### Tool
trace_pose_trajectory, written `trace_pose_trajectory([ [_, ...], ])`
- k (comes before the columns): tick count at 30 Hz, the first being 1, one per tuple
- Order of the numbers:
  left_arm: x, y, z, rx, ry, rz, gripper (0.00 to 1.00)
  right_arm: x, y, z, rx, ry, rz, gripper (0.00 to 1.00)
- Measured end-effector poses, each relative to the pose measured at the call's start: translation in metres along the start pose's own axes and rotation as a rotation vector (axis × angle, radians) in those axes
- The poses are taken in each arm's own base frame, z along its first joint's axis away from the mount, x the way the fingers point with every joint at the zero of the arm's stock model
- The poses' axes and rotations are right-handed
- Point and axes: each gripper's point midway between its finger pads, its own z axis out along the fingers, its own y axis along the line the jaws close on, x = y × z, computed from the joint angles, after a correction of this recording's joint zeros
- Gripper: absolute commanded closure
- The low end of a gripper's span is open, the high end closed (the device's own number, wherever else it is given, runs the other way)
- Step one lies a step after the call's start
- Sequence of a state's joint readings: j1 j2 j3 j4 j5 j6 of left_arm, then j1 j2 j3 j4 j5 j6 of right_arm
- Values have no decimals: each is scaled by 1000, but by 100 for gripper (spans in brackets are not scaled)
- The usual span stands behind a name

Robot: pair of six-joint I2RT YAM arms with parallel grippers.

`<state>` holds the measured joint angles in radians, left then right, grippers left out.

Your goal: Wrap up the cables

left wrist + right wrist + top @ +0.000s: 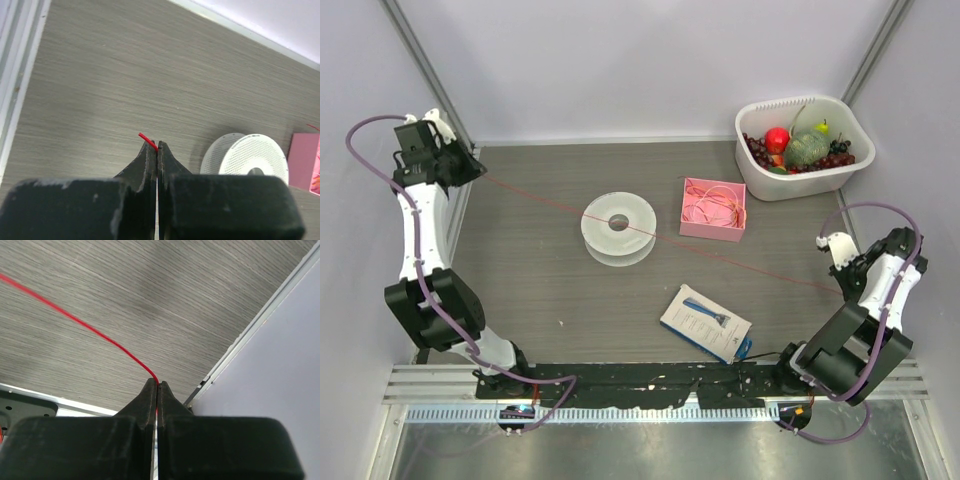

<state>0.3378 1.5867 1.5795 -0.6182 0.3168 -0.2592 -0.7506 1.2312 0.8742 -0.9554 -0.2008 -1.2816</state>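
Note:
A very thin red wire [720,255] runs taut across the table from my left gripper [472,168] at the far left to my right gripper [842,290] at the right, passing over a white spool [618,228]. In the left wrist view my left gripper [157,145] is shut on the wire's short end [145,139]. In the right wrist view my right gripper [157,384] is shut on the wire [90,327], which leads away up and left. The spool also shows in the left wrist view [252,157].
A pink box [713,209] holding loose loops of red wire sits right of the spool. A white tub [805,145] of fruit stands at the back right. A packaged razor [705,322] lies near the front. Walls stand close beside both grippers.

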Motion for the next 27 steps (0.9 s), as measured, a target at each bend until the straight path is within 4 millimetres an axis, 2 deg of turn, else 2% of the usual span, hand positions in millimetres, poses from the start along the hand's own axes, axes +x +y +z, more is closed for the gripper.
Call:
trace_pose_trajectory([
  [3, -2, -25, -6, 70, -20, 6, 100, -1, -4, -5, 9, 6, -1, 98],
  [5, -3, -53, -16, 139, -40, 19, 100, -3, -6, -9, 6, 6, 2, 90],
  [7, -6, -83, -28, 213, -63, 38, 100, -6, -9, -12, -10, 9, 13, 73],
  [10, -7, -133, -53, 345, -100, 77, 100, -15, -15, -13, -49, 6, 46, 19],
  [14, 0, -183, -82, 487, -117, 122, 100, -35, -16, -22, -103, -24, 47, 17],
  [17, 9, -206, -98, 560, -113, 136, 100, -59, -11, -33, -125, -67, 19, 16],
  [23, 33, -228, -114, 647, -69, 163, 100, -120, 16, -58, -182, -200, -70, 16],
  [27, 49, -240, -129, 722, -37, 190, 100, -178, 42, -91, -220, -363, -140, 16],
])
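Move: The red cable, pinched at its ends by both hands, stretches nearly straight across over the spool. From the left hand, the spool is about 34 cm to the right, roughly level fore and aft, and 22 below; the pink box is some 63 cm right and 10 farther out. From the right hand, the pink box is about 37 cm ahead and 37 left, the spool 27 ahead and 64 left, the booklet 36 left and 2 nearer. The cable's right end is let go as the right fingers open wide; that hand, at first nearly still, then sweeps left, up and forward, around 20 cm in all, towards the pink box. The left keeps its pinch on the other end and carries it right towards the spool, roughly 23 cm, also rising and drawing back, and turning clockwise. ##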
